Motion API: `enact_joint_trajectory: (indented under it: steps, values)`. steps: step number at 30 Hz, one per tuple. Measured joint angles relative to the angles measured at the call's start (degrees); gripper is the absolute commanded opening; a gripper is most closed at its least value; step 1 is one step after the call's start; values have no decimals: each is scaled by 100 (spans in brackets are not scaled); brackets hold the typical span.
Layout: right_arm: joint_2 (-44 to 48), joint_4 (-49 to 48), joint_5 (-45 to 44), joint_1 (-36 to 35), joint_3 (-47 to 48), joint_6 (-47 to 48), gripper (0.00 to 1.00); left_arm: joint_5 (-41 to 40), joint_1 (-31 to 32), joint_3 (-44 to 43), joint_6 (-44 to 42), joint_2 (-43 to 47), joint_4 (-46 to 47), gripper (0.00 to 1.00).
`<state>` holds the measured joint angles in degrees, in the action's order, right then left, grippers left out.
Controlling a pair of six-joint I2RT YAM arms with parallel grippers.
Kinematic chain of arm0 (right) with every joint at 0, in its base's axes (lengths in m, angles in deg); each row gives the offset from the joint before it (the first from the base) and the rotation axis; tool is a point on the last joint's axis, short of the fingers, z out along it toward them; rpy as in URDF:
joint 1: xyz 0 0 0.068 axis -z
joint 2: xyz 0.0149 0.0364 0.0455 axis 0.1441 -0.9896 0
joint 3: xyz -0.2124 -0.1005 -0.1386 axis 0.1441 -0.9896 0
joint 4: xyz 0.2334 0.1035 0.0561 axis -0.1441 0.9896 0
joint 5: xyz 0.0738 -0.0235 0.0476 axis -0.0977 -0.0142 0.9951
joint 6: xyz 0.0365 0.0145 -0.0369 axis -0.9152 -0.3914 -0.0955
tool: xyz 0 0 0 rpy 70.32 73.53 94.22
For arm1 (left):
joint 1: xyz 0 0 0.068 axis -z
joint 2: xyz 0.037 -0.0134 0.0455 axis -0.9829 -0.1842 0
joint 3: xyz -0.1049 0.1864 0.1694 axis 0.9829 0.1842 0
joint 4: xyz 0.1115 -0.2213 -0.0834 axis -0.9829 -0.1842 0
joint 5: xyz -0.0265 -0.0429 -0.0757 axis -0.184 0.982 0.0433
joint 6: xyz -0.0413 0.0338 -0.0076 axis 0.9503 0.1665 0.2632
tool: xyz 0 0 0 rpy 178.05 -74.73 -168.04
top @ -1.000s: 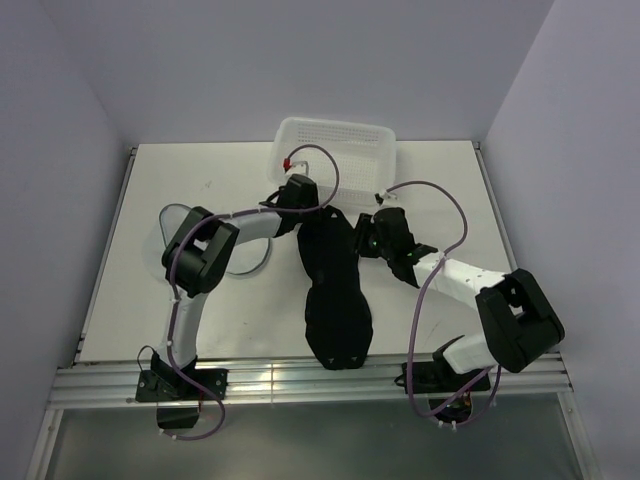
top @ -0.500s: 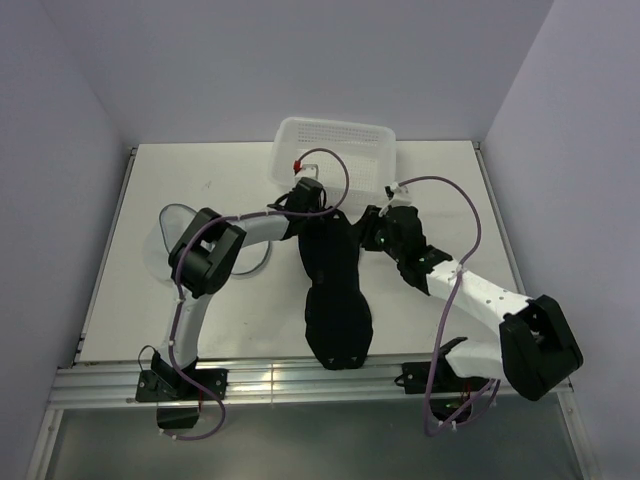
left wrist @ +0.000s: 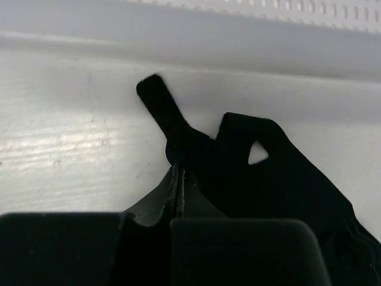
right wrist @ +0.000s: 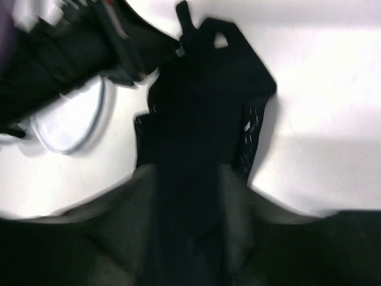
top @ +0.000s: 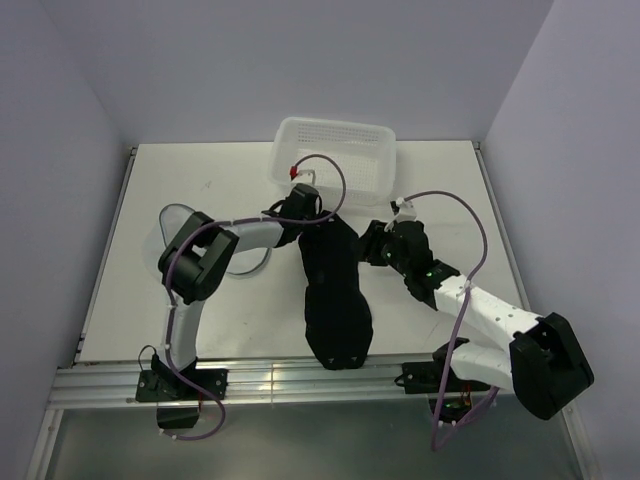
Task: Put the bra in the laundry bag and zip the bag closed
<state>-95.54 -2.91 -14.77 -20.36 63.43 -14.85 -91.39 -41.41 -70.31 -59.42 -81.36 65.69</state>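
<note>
The black bra (top: pixel 338 300) lies stretched out lengthwise in the middle of the table, its strap end pointing to the back. My left gripper (top: pixel 300 207) sits at that far end, and in the left wrist view its jaws (left wrist: pixel 178 171) are shut on the edge of the bra (left wrist: pixel 274 173) where a strap tab sticks out. My right gripper (top: pixel 372 245) hovers at the bra's upper right side. It is open, and the right wrist view shows the bra (right wrist: pixel 202 107) lying between its fingers (right wrist: pixel 250 208). The white mesh laundry bag (top: pixel 252 260) lies left of the bra, partly hidden under my left arm.
A white perforated plastic basket (top: pixel 335 150) stands at the back of the table, just behind the left gripper. The laundry bag's rim (right wrist: pixel 71 122) shows beside my left arm in the right wrist view. Purple walls close in the table on three sides.
The left gripper has shut on the bra's far end. The right gripper has opened wider and risen a little, its arm stretching out farther to the front right.
</note>
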Motion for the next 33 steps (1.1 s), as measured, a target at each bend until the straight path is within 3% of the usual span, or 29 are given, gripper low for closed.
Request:
enact_joint_trajectory:
  steps: [6,7,9,10,16,25,30,32,33]
  values:
    - [-212,90,221,-387,-234,-81,43,225,0,267,2,763,4,0]
    - [-210,133,223,-507,-264,-90,35,251,0,267,2,903,31,0]
    - [-181,157,260,-680,-348,-131,27,289,0,243,-4,1119,101,0]
    - [-146,173,284,-767,-409,-138,16,297,-2,205,-13,1180,127,0]
    - [-275,157,439,-903,-479,-179,0,496,-122,-81,-39,1143,203,0]
    - [-2312,-273,339,-765,542,-411,0,741,-374,-623,-179,1038,201,0]
    - [-2758,-496,66,-535,1325,-426,0,903,-457,-754,-251,1038,306,0]
    - [-2872,-505,48,-431,1602,-424,8,968,-483,-763,-256,1014,275,0]
    - [-2905,-522,44,-404,1698,-413,18,999,-494,-763,-254,1003,282,0]
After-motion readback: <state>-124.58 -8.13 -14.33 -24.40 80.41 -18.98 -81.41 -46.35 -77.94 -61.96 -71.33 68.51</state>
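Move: The left hand already pinches the bra's far-left corner near the table; the basket's middle is about 15 cm ahead and 4 cm right of it. From the right hand the bra's middle lies some 5 cm back, 6 cm left and 11 cm below. The white disc is about 26 cm left of the right hand and 6 cm ahead, the basket 29 cm ahead and 6 cm left, both roughly 10 cm below. Keeping its pinch, left lifts some 16 cm; right dips back-left, shuts, then sweeps forward over the bra. ##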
